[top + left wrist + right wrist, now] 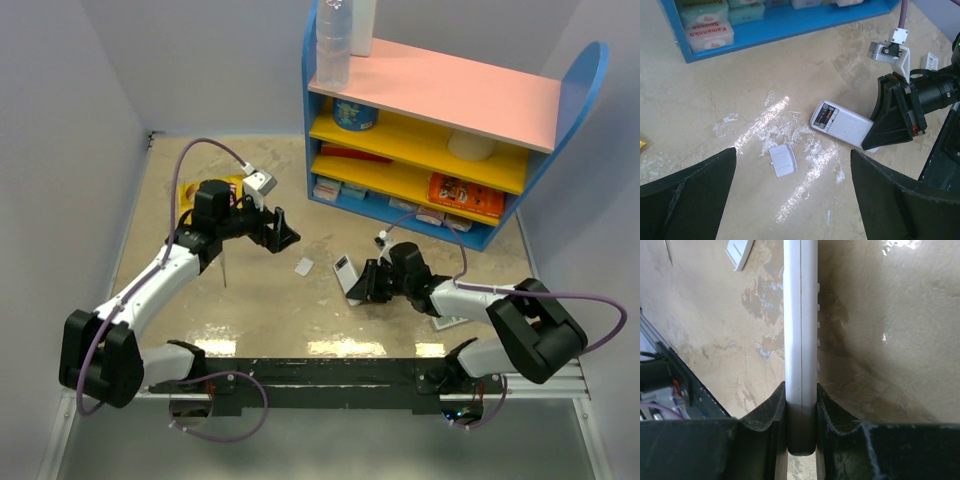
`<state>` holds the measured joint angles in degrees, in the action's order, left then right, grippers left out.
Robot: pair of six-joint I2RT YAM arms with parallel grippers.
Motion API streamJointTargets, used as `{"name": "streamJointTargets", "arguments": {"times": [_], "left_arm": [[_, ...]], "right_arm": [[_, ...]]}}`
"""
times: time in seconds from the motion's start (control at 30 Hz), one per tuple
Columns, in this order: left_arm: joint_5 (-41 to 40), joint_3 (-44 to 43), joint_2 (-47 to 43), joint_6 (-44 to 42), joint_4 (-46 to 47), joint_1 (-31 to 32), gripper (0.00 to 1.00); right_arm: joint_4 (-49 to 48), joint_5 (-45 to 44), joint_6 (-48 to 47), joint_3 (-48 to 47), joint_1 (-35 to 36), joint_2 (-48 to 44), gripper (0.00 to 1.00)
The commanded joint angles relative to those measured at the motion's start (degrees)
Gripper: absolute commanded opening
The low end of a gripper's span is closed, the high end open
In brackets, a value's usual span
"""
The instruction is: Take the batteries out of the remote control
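Note:
The white remote control (850,127) is held tilted up on its side with its battery slot open. The two red-orange batteries (826,115) sit inside the slot. My right gripper (365,283) is shut on the remote's near end; in the right wrist view the remote (801,330) stands edge-on between the fingers (765,415). My left gripper (281,232) is open and empty, hovering left of the remote; its dark fingers (687,195) frame the bare table. The small white cover piece (782,161) lies loose on the table between the grippers.
A blue shelf unit (450,130) with pink and yellow boards stands at the back right, with boxes on its lowest level (710,35). A thin pale stick (225,268) lies under the left arm. A yellow object (215,190) is behind the left gripper.

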<state>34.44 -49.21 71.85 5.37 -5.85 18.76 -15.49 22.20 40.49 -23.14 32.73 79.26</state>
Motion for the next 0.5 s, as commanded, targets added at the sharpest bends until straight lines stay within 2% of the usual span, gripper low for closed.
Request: {"name": "streamJointTargets", "arguments": {"times": [0.0, 0.1, 0.17, 0.33, 0.43, 0.47], "left_arm": [[-4.3, 4.0, -4.4, 4.1, 4.9, -0.2, 1.0], [-5.3, 3.9, -4.4, 5.7, 3.2, -0.2, 1.0], [-6.1, 3.5, -4.4, 6.4, 1.6, -0.2, 1.0], [-15.9, 1.8, -5.7, 5.8, -3.6, -0.2, 1.0], [-19.8, 2.3, -8.3, 6.6, -4.3, -0.2, 1.0], [-20.6, 2.4, -8.7, 6.7, -4.6, -0.2, 1.0]], "right_arm": [[-5.1, -7.3, 8.5, 2.7, 0.1, -3.5, 0.14], [-1.9, -11.1, 12.1, 3.3, 0.1, -5.5, 0.23], [4.4, -14.0, 15.7, 2.3, 0.1, -7.9, 0.34], [18.5, -23.3, 22.0, -0.9, 0.1, -13.5, 0.55], [27.6, -29.5, 25.9, -3.3, 0.1, -17.1, 0.59], [33.4, -31.5, 28.2, -5.0, 0.1, -18.7, 0.6]]}}
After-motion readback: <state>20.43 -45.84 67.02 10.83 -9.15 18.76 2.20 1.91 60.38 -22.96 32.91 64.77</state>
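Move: My right hand still holds the remote by its near end. The remote's middle lies about 5 cm ahead and 2 cm left of that hand, some 2 cm lower. The detached battery cover lies roughly 9 cm ahead and 16 cm to its left, and a small white device about 26 cm right and 7 cm back. From my empty left hand the remote is some 5 cm back, 18 cm right and 15 cm down. I open my right fingers about halfway to let go of the remote's near end, while that hand sweeps about 5 cm to the right, slightly forward and up, and turns some 30 degrees clockwise. My left hand, still wide open and empty, drifts about 3.5 cm left, away from the remote, turning counter-clockwise. ##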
